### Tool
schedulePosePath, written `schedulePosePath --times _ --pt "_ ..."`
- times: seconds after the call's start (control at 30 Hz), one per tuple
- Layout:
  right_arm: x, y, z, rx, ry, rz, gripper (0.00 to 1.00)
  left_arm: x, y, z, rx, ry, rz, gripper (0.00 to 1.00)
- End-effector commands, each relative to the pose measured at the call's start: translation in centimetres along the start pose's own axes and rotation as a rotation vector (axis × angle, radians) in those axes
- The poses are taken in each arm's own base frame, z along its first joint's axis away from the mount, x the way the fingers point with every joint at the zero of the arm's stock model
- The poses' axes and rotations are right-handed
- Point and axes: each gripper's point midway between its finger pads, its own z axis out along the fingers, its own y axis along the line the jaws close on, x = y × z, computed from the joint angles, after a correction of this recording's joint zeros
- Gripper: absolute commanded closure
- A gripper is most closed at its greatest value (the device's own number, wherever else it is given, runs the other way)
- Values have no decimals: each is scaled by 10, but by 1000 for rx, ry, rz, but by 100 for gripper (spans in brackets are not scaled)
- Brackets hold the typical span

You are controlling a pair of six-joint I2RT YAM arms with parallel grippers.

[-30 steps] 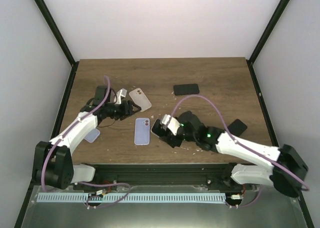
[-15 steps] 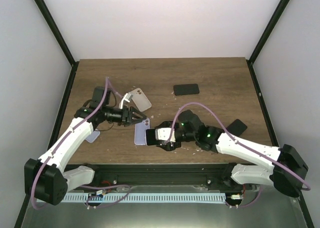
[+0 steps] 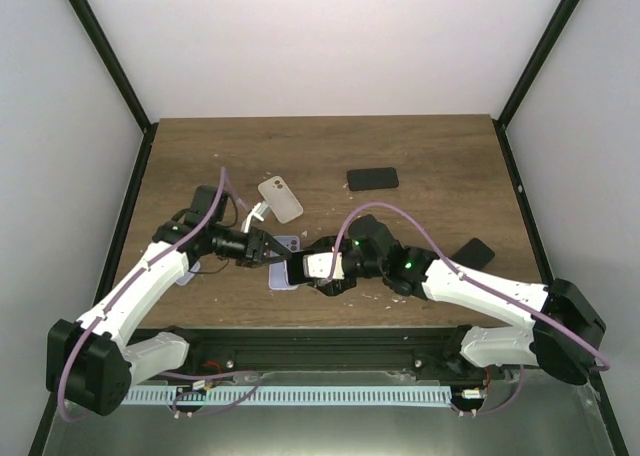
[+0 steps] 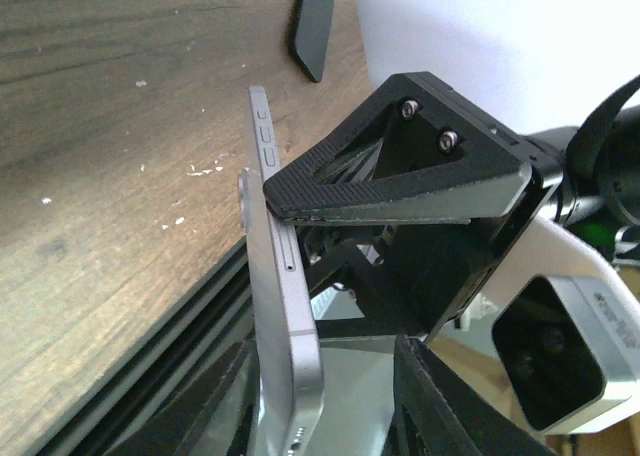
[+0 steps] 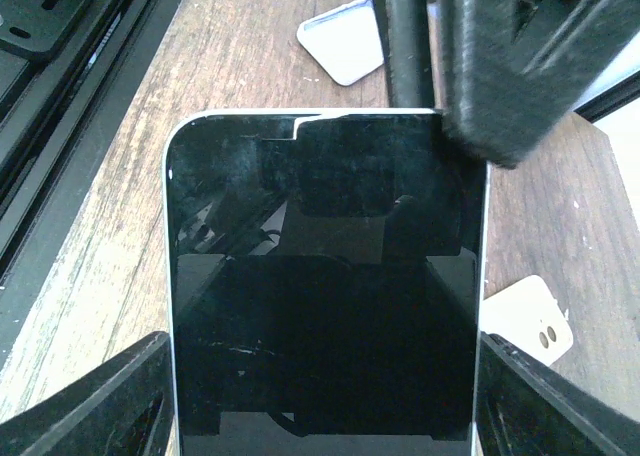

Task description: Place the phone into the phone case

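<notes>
My right gripper is shut across the width of the phone, whose black screen faces the right wrist camera. In the top view it holds the phone well above the lavender phone case, which lies near the table's front edge and is mostly covered. The left wrist view shows the phone edge-on, with a thinner pale edge just behind it. My left gripper straddles the phone's end. One finger sits beside the phone's back, and the other finger stands clear of the screen, so it is open.
A cream slab with two camera holes lies behind the grippers. A pale bluish slab sits under the left arm. Two black slabs lie at the back and right. White crumbs dot the wooden table.
My right gripper carried the phone left, over the lavender case. My left gripper moved toward the table's front, to the phone's end and narrowed its jaws.
</notes>
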Motion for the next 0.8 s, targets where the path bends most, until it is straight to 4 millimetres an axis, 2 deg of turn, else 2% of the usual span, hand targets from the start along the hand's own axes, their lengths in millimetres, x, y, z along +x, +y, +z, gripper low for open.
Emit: schedulePosePath --times 0.0,0.17,0.27,0.33,0.43,0.57,0.7,0.77 --pt "-34 -32 -7 99 -86 -71 54 3 5 3 -6 11 8 81" --pt "-29 -30 -5 99 -76 -72 54 4 8 5 -1 22 -3 86" --pt "-30 -32 -6 114 -78 -62 52 1 7 5 0 22 1 95" --pt "-29 -40 -8 153 -69 -9 44 -2 7 5 -13 10 -2 100" --pt "-34 -48 -15 183 -87 126 28 -13 6 3 -32 -37 -11 100" --pt "-52 -46 -38 194 -199 309 2 -27 6 0 -43 -132 -19 100" --pt "-61 -48 -61 231 -308 531 0 -34 19 -1 -70 -210 -51 100" --pt "-60 -52 -69 264 -325 621 0 -35 23 -1 -63 -229 -66 100"
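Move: My left fingers already straddle, still open, the far-left corner of the phone that my right hand holds by its sides. The phone's middle is about 7 cm right, 2 cm back and 1 cm above my left hand; from my right hand, it lies about 2 cm left and 1 cm below, level fore and aft. From my left hand, the purple case is some 12 cm below, 2 cm forward and 2 cm left; the white case is 21 cm forward, 3 cm left, equally low. I shut my left fingers on the phone's corner, pinching it through its thickness while sinking about 1 cm, my right hand still holding its sides almost motionless. Then I spread my right fingers off the phone and lift that hand away, up about 8 cm, its fingertips tilting up some 20 degrees and swinging a little clockwise, as my left hand carries the phone 2–3 cm forward and slightly down. ##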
